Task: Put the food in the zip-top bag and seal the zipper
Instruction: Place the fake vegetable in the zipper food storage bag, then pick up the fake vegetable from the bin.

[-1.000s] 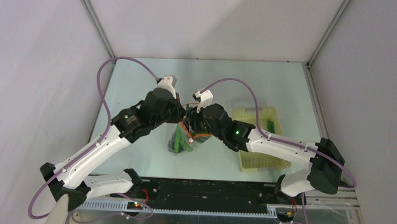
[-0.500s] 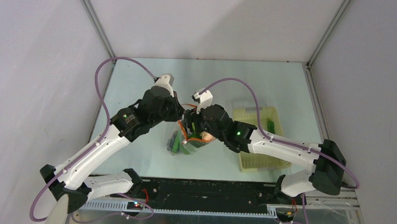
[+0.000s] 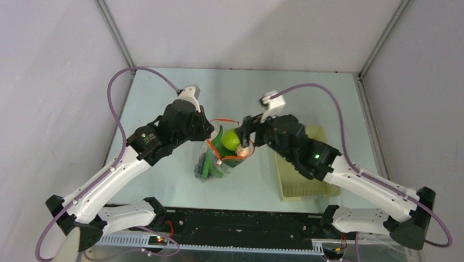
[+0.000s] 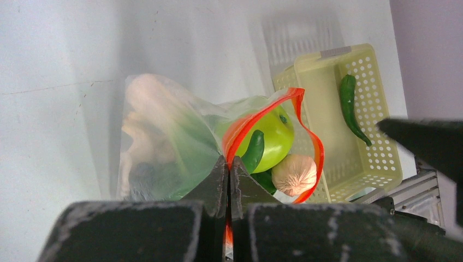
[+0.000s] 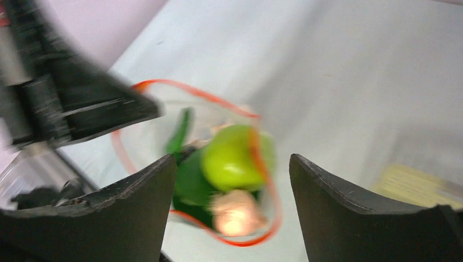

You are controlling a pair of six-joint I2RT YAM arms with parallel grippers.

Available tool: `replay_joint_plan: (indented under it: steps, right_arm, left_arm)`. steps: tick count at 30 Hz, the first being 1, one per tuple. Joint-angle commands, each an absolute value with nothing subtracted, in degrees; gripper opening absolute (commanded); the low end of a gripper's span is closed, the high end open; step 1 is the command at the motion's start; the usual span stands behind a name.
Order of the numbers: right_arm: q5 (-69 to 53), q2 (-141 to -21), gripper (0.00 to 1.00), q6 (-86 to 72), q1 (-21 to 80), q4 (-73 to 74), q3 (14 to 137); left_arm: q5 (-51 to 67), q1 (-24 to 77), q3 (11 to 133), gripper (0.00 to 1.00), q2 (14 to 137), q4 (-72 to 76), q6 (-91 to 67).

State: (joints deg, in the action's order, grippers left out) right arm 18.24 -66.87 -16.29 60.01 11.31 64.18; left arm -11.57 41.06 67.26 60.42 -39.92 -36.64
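The clear zip-top bag [image 4: 164, 136] stands open in the middle of the table [image 3: 161, 99]. My left gripper [image 4: 229, 161] is shut on the rim at its orange-red zipper [image 4: 306, 117]. In the bag's mouth lie a green apple [image 4: 273, 136], a white garlic bulb [image 4: 295, 173] and a dark green pepper [image 4: 254, 150], with leafy greens lower down. In the top view the apple [image 3: 230, 140] shows between both grippers. My right gripper [image 5: 233, 158] hangs open just above the apple [image 5: 232, 164] and garlic bulb [image 5: 236, 213], holding nothing.
A pale yellow perforated basket [image 4: 382, 158] stands right of the bag with a long green pepper [image 4: 349, 103] in it. In the top view my right arm crosses over the basket [image 3: 297, 188]. Grey walls close in the table on three sides.
My right gripper has opened and drawn back up and to the right, away from the bag. The green apple now lies uncovered in the bag's mouth. The left gripper keeps its hold.
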Motion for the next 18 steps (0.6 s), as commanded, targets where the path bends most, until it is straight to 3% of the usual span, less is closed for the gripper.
replay_joint_plan:
  steps: [1, 8, 18]
  right_arm:
    - [22.9, -60.8, 0.79, -20.9, 52.0, 21.8, 62.1]
    - [22.3, -57.5, 0.78, -25.9, 34.8, 30.9, 53.5]
    - [29.0, -71.8, 0.74, -22.5, 25.8, 33.2, 50.5]
  left_arm:
    - [-11.2, 40.6, 67.6, 0.00, 58.2, -36.1, -37.4]
    - [-10.9, 40.5, 67.5, 0.00, 58.2, -36.0, -37.7]
    - [-10.9, 40.5, 67.5, 0.00, 57.9, -36.0, -37.7]
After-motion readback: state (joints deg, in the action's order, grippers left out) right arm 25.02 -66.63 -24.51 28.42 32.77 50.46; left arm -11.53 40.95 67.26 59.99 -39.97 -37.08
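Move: The green chili, the last fake vegetable in the basket, lies about 30 cm to the right of the right hand, some 4 cm farther out and 27 cm below. The basket's middle is roughly 4 cm to the left of the chili and 2 cm nearer the base. The bag's open mouth is about 5 cm left of the right hand, 2 cm back and 12 cm below. From the left hand the chili lies some 41 cm to the right, 3 cm ahead and 24 cm below. With its fingers empty and staying wide open, the right hand swings quickly away from the filled bag towards the chili in the basket, going about 23 cm right, at first nearly level and slightly forward, then dropping ever more steeply to some 17 cm lower, while the wrist turns roughly 40 degrees clockwise and tips its fingers down to slant over the basket. The left hand stays in place, still pinching the corner of the bag's red zipper rim so that the mouth stays open. ##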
